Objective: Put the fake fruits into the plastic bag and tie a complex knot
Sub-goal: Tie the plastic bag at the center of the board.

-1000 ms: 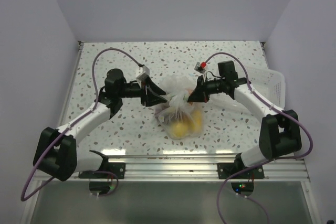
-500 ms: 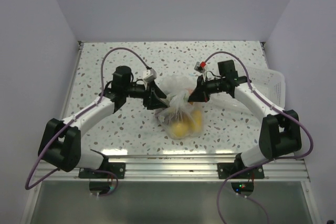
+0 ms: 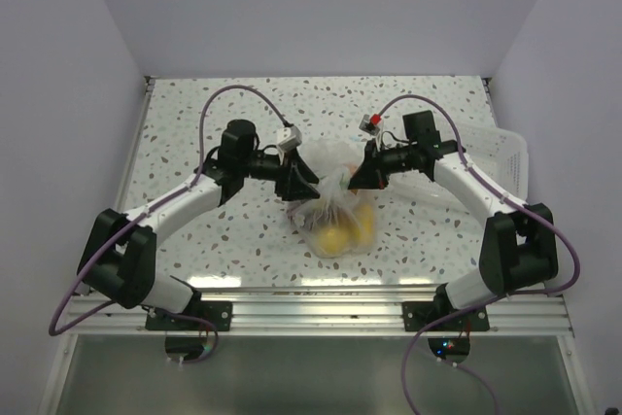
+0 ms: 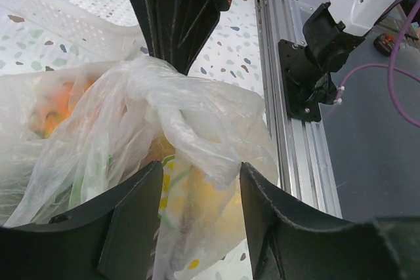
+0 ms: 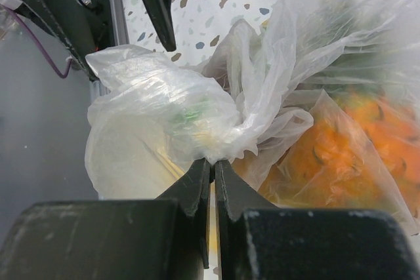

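The plastic bag point(image 3: 335, 213) lies mid-table with the fake fruits inside: yellow ones point(image 3: 335, 237) near the front, an orange one point(image 5: 348, 142) toward the back. Its bunched neck, the knot point(image 4: 190, 113), rises between the two arms. My right gripper point(image 5: 211, 162) is shut on a fold of the bag beside the neck point(image 3: 352, 182). My left gripper point(image 4: 200, 181) stands open, its fingers point(image 4: 131, 221) on either side of a hanging flap of plastic without pinching it. Seen from above, the left gripper point(image 3: 309, 185) reaches the bag from the left.
A white slotted tray point(image 3: 501, 157) sits at the table's right edge, behind the right arm. An aluminium rail point(image 3: 321, 313) runs along the near edge by the arm bases. Side walls close in the table on the left and right.
My left arm has swung right and forward, bringing its gripper up to the bag's neck. The right gripper and the bag have stayed put.
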You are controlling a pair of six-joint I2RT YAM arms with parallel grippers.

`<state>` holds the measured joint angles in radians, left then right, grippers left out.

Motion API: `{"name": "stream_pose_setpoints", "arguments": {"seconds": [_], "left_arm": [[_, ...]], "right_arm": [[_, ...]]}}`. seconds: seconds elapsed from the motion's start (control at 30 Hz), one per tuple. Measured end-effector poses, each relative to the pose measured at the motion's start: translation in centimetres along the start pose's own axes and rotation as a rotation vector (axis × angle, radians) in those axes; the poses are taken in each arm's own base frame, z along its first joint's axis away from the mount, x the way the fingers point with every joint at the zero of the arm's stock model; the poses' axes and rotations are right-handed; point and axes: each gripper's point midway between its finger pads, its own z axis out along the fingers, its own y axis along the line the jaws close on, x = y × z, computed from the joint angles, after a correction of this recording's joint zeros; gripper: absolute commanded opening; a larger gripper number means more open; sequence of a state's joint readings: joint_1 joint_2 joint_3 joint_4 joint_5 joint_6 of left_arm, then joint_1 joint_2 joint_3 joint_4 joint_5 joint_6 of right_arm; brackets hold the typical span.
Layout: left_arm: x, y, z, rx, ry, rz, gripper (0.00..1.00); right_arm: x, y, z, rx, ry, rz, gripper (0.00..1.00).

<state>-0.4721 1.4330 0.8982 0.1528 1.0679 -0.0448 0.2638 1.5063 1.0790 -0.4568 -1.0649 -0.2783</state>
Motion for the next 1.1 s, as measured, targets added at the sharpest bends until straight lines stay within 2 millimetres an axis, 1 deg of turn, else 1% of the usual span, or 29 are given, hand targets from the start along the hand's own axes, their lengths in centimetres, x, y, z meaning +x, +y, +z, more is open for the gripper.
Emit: {"name": "stream_pose_setpoints", "arguments": {"seconds": [0.1, 0.13, 0.17, 0.2, 0.23, 0.33, 0.43, 0.6, 0.7, 0.8, 0.93, 1.0, 1.1], "left_arm": [[0.1, 0.3, 0.2, -0.007, 0.003, -0.02, 0.36], [0.2, 0.3, 0.2, -0.008, 0.003, -0.029, 0.27], [0.1, 0.4, 0.2, -0.01, 0.002, -0.032, 0.1], [0.0, 0.4, 0.2, -0.013, -0.001, -0.036, 0.02], [0.0, 0.5, 0.1, -0.02, -0.003, -0.041, 0.0], [-0.3, 1.0, -0.2, -0.04, -0.015, -0.05, 0.0], [-0.3, 2.0, -0.9, -0.075, -0.022, -0.063, 0.0], [0.8, 2.7, -1.6, -0.108, -0.012, -0.074, 0.0], [0.8, 3.1, -2.1, -0.124, -0.013, -0.068, 0.0], [0.9, 3.5, -2.7, -0.139, -0.011, -0.058, 0.0], [1.5, 4.0, -3.2, -0.157, 0.008, -0.045, 0.0], [2.2, 4.8, -4.1, -0.196, 0.024, -0.056, 0.0], [3.3, 6.7, -6.2, -0.287, 0.043, -0.09, 0.0]], "right_arm": [[0.1, 0.0, 0.0, 0.0, 0.002, -0.002, 0.0], [0.1, 0.0, 0.0, -0.001, 0.003, -0.002, 0.0], [0.1, 0.0, 0.0, -0.001, 0.004, -0.003, 0.0], [0.2, 0.0, 0.0, -0.002, 0.005, -0.004, 0.0], [0.2, 0.1, 0.0, -0.003, 0.007, -0.003, 0.0], [0.4, 0.2, -0.1, -0.005, 0.014, -0.001, 0.0], [0.5, 0.4, -0.2, -0.013, 0.018, 0.001, 0.0], [0.1, 0.9, -0.7, -0.039, 0.014, -0.022, 0.0], [0.0, 1.1, -0.9, -0.049, 0.013, -0.037, 0.0], [0.0, 0.8, -1.2, -0.047, 0.013, -0.043, 0.0], [0.2, 0.3, -1.9, -0.04, 0.017, -0.047, 0.0], [0.5, -0.2, -2.6, -0.02, 0.024, -0.035, 0.0], [1.0, -1.4, -4.1, 0.022, 0.022, -0.003, 0.0]]}}
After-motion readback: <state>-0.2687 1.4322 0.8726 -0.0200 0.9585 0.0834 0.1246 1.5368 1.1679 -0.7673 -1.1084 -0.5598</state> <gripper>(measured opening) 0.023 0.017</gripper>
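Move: The bag's gathered loose end hangs about 1 cm to the right of the left hand point, level with it and 1 cm lower, between the open fingers. The right fingers already hold the bag's neck; the loose end is some 7 cm to that hand's left and 1 cm back. From the left hand, the yellow fruit lies roughly 8 cm back, 3 cm right and 12 below; the orange fruit is about 8 cm forward, 10 right and 10 below. Shut the left fingers on the loose end of the bag, then draw that hand away from the right one, about 7 cm left with some 5 cm forward and 4 down, turning it roughly 15 degrees counter-clockwise. Keep the right fingers shut and ease back slightly, then pull some 4 cm to the right, faster at the end, until its tips come clear of the plastic. ##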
